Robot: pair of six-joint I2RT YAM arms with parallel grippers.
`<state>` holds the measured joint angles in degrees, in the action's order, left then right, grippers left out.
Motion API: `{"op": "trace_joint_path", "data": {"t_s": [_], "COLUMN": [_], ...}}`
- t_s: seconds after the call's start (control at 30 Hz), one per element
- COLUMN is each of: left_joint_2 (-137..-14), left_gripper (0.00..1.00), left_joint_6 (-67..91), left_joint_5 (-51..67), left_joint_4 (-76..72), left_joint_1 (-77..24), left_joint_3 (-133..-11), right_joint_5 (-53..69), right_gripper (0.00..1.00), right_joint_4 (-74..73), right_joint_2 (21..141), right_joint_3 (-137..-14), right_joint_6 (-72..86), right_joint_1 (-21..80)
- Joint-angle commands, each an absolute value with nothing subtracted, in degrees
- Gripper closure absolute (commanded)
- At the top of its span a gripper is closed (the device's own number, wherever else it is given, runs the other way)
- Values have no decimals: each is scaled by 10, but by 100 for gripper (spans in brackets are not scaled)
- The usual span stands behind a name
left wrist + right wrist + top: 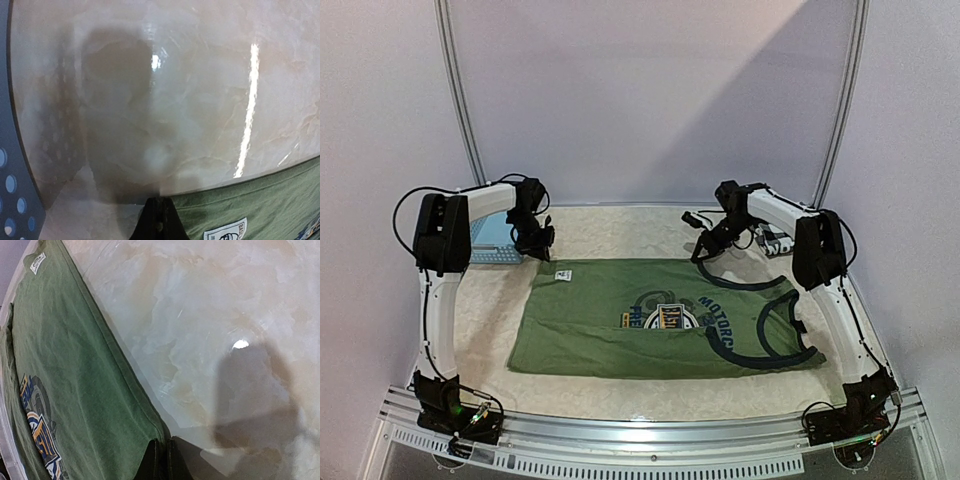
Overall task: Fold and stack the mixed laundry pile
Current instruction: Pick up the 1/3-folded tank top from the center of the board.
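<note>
From the mixed laundry pile, an olive-green sleeveless shirt with a blue-orange chest emblem lies spread flat across the table, dark-trimmed armholes at the right. My left gripper sits at its far left corner, beside the white label. In the left wrist view the left gripper is shut on that corner of the shirt. My right gripper is at the far edge on the right. In the right wrist view the right gripper is shut on the hemmed edge of the shirt.
A light blue lattice basket stands at the far left, behind the left arm, and its rim shows in the left wrist view. The marbled tabletop runs beyond the shirt to a white back wall.
</note>
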<state>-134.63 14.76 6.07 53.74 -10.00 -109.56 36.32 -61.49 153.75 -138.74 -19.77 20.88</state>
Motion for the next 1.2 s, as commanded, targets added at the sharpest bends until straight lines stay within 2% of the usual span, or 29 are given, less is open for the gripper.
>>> {"op": "trace_joint_path", "data": {"t_s": [0.0, 0.37, 1.17], "left_joint_2": [-1290, -1186, -1073], "left_gripper": [100, 100, 100], "left_joint_6": [129, 121, 108], "left_joint_5": [74, 80, 100], "left_joint_4": [523, 502, 532], "left_joint_1": [-102, -116, -127], "left_joint_3": [-1077, -998, -853], "right_joint_5": [350, 348, 331], "right_gripper": [100, 100, 100], "right_joint_4": [-604, -584, -584], "right_joint_2": [1490, 1388, 1264], "right_joint_3": [-1348, -1268, -1081], "right_joint_6": [-215, -219, -263], "right_joint_1": [210, 210, 253]}}
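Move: Both hands already pinch the tank top's far edge, the left at its outer corner. The folded-over near flap, the way the cloth is taken, lies about 30 cm back and 22 right of the left hand, some 30 back and 21 left of the right. The printed logo is 20 cm back and 35 right of the left hand; the blue basket is 17 left of that hand and 9 farther out. The checked shirt lies about 29 cm right of the right hand and 11 ahead. With the far edge still pinched in shut fingers, both hands first lift nearly straight up by about 8 cm, fingertips swinging slightly forward. They then draw back together towards the robot and the near flap, about 8 cm back in all, staying raised and the same distance apart. ##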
